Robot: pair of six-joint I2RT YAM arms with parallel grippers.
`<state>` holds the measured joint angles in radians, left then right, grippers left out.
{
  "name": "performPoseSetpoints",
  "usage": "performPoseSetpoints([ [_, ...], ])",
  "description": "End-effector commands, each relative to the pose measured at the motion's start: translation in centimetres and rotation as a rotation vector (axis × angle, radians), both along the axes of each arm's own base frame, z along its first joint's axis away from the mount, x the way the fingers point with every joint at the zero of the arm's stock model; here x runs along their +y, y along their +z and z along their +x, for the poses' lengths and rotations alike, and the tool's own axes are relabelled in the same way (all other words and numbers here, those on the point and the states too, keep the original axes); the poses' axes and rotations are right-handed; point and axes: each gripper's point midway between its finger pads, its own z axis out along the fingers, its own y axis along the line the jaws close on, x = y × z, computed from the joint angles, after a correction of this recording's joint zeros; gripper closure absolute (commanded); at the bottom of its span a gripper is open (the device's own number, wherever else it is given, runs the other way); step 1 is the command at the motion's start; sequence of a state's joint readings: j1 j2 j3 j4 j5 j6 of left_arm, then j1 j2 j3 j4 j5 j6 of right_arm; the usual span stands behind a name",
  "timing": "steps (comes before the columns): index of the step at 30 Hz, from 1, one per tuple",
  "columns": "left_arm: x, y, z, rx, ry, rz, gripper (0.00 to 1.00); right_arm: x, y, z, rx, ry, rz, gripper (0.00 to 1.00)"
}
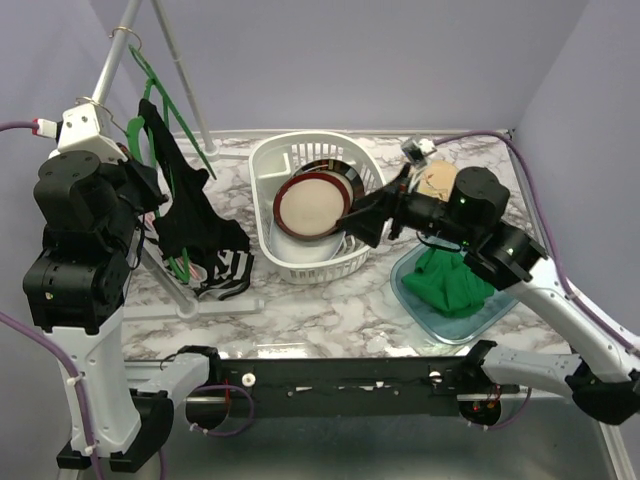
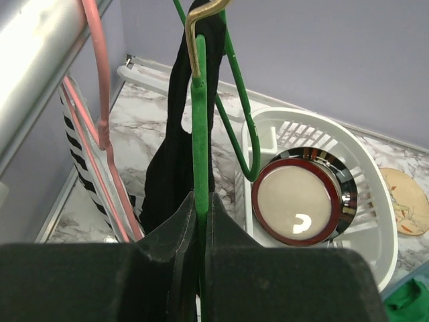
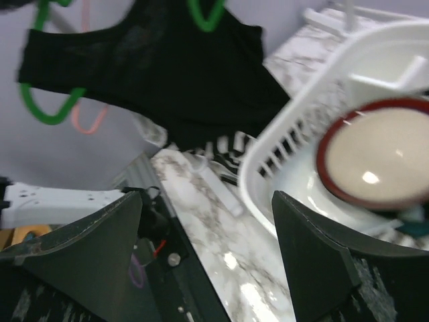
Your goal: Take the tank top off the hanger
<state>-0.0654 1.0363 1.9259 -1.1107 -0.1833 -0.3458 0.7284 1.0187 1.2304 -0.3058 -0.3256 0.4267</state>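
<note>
A black tank top [image 1: 195, 215] hangs on a green hanger [image 2: 200, 134] at the left, by the drying rack. My left gripper [image 2: 201, 198] is shut on the hanger's green bar just below its gold hook [image 2: 196, 40]; the same gripper [image 1: 150, 193] sits beside the top's upper edge. My right gripper [image 1: 368, 207] hovers over the white basket, pointing left toward the tank top [image 3: 154, 74] and well apart from it. This gripper [image 3: 206, 196] is open, with nothing between its fingers. Green hanger loops [image 3: 47, 111] stick out past the fabric.
A white basket [image 1: 300, 150] holds a red-rimmed bowl [image 1: 310, 205] at the middle. A clear bin [image 1: 500, 310] with green cloth [image 1: 452, 282] stands at the right. A striped garment [image 1: 225, 275] hangs on the rack. A pink hanger [image 2: 100, 80] and the rack's metal pole [image 1: 110, 60] flank the green hanger.
</note>
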Motion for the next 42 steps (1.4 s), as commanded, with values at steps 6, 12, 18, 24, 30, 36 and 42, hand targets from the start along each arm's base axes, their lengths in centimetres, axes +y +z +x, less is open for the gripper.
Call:
performPoseSetpoints([
  [6, -2.5, 1.9, -2.7, -0.095, -0.145, -0.037, 1.0, 12.0, 9.5, -7.4, -0.601, 0.543, 0.262, 0.16],
  [12, -3.0, 1.0, -3.6, -0.093, -0.175, -0.054, 1.0, 15.3, 9.1, -4.4, -0.56, 0.499, 0.23, 0.16],
  [18, -3.3, 1.0, -4.9, -0.123, -0.203, -0.04, 1.0, 17.1, 8.8, -2.8, -0.58, 0.468, 0.218, 0.14],
  [24, -3.6, 0.4, -5.1, -0.112, -0.224, -0.036, 1.0, 18.7, 10.1, -1.4, -0.612, 0.424, 0.248, 0.16],
  [30, -6.9, 1.5, -6.4, -0.212, -0.422, -0.048, 1.0, 20.7, 11.0, 2.3, -0.675, 0.286, 0.213, 0.14],
  [36, -7.8, 1.9, -7.0, -0.247, -0.48, -0.054, 1.0, 21.5, 11.0, 7.3, -0.621, 0.061, 0.184, 0.12],
  [42, -8.6, 1.6, -6.7, -0.252, -0.52, -0.072, 1.0, 22.5, 9.5, 6.9, -0.576, 0.105, 0.188, 0.17],
])
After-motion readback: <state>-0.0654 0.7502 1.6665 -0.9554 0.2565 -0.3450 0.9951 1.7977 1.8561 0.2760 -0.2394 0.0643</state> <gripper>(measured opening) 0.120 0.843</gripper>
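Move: The black tank top hangs on the green hanger kept in the left fingers, its middle about 10 cm ahead, 4 cm right and 7 cm below that hand. From the open right hand it lies some 32 cm left and 6 cm ahead at similar height; the white basket is about 7 cm left, 6 cm ahead and 32 cm below, the striped garment roughly 34 cm left, 11 cm back and 20 cm lower. Open right hand sweeps about 22 cm left and 10 up towards the tank top; left draws hanger back-right. ##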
